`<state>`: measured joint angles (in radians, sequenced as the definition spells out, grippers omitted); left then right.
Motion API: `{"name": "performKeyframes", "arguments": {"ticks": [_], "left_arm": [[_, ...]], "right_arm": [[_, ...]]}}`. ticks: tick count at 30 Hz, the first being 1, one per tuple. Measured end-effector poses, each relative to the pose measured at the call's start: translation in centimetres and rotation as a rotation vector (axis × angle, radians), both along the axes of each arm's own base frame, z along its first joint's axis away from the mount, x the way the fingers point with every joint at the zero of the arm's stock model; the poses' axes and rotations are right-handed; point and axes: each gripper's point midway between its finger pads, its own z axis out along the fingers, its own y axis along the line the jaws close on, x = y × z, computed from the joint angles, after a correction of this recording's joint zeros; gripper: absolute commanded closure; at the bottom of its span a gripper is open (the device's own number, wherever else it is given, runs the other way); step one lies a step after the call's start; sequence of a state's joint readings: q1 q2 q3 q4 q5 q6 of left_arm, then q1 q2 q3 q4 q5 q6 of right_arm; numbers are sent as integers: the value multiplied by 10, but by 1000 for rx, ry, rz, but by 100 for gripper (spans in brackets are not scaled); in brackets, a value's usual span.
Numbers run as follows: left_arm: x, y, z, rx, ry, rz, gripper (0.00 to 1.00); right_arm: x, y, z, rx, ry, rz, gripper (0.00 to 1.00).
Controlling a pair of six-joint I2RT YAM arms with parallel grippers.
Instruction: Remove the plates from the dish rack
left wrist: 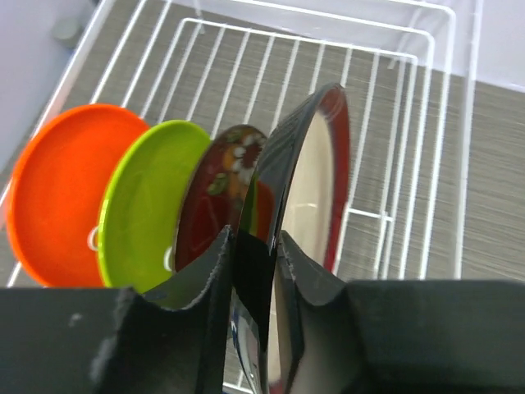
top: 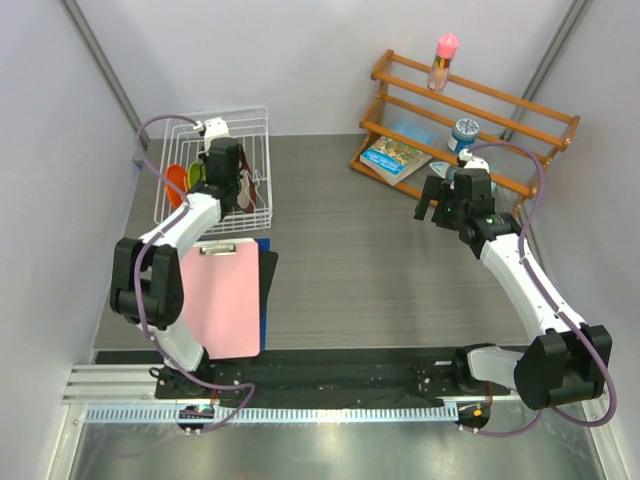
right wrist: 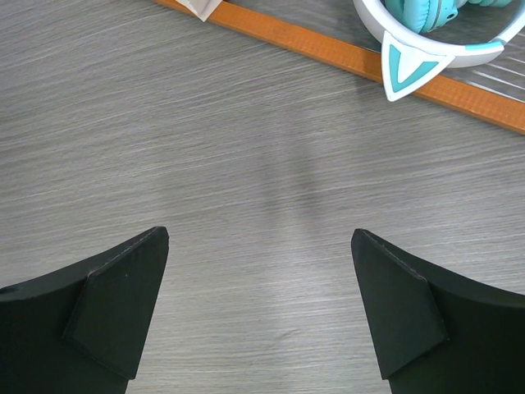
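Note:
The white wire dish rack [top: 255, 135] stands at the far left of the table, and its wires fill the left wrist view [left wrist: 385, 98]. Four plates stand on edge in it: orange [left wrist: 57, 189], lime green [left wrist: 143, 205], dark red floral [left wrist: 221, 185], and the large cream plate with a maroon rim [left wrist: 316, 176]. My left gripper [left wrist: 254, 254] is shut on the rim of the cream plate, one finger on each face; it also shows over the rack in the top view [top: 228, 175]. My right gripper [right wrist: 261, 246] is open and empty above bare table near the wooden shelf, as the top view [top: 432, 205] also shows.
A pink clipboard [top: 222, 300] lies on dark folders near the left arm. A wooden slatted shelf [top: 470, 110] at the back right holds a pink bottle [top: 443, 58], a book [top: 395, 157] and teal headphones [right wrist: 426, 25]. Grey walls close in both sides.

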<state>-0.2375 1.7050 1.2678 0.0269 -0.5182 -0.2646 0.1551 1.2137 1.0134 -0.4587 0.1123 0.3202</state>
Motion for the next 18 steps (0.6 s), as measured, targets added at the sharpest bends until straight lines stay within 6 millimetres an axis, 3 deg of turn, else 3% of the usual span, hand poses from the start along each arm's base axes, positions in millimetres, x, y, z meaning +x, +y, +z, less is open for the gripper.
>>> {"name": "performKeyframes", "arguments": {"ticks": [3, 18], "left_arm": [[-1, 9, -4, 56, 17, 36, 100], [-12, -24, 10, 305, 34, 65, 100]], "right_arm": [[1, 0, 0, 0, -3, 0, 0], [3, 0, 1, 1, -9, -1, 0]]}}
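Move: The dark-rimmed, cream-centred plate stands in the rack between the left fingers, its middle about 4 cm ahead, 1 cm right and 4 cm below. The flowered plate is some 5 cm left and 5 ahead, the green plate about 9 left and 5 ahead, both roughly 5 below. From the idle right hand the dark-rimmed plate lies some 50 cm left and 16 ahead, about 3 below. The left fingers close on the dark-rimmed plate, then carry it about 2 cm right, rolling some 15 degrees clockwise seen from behind. ##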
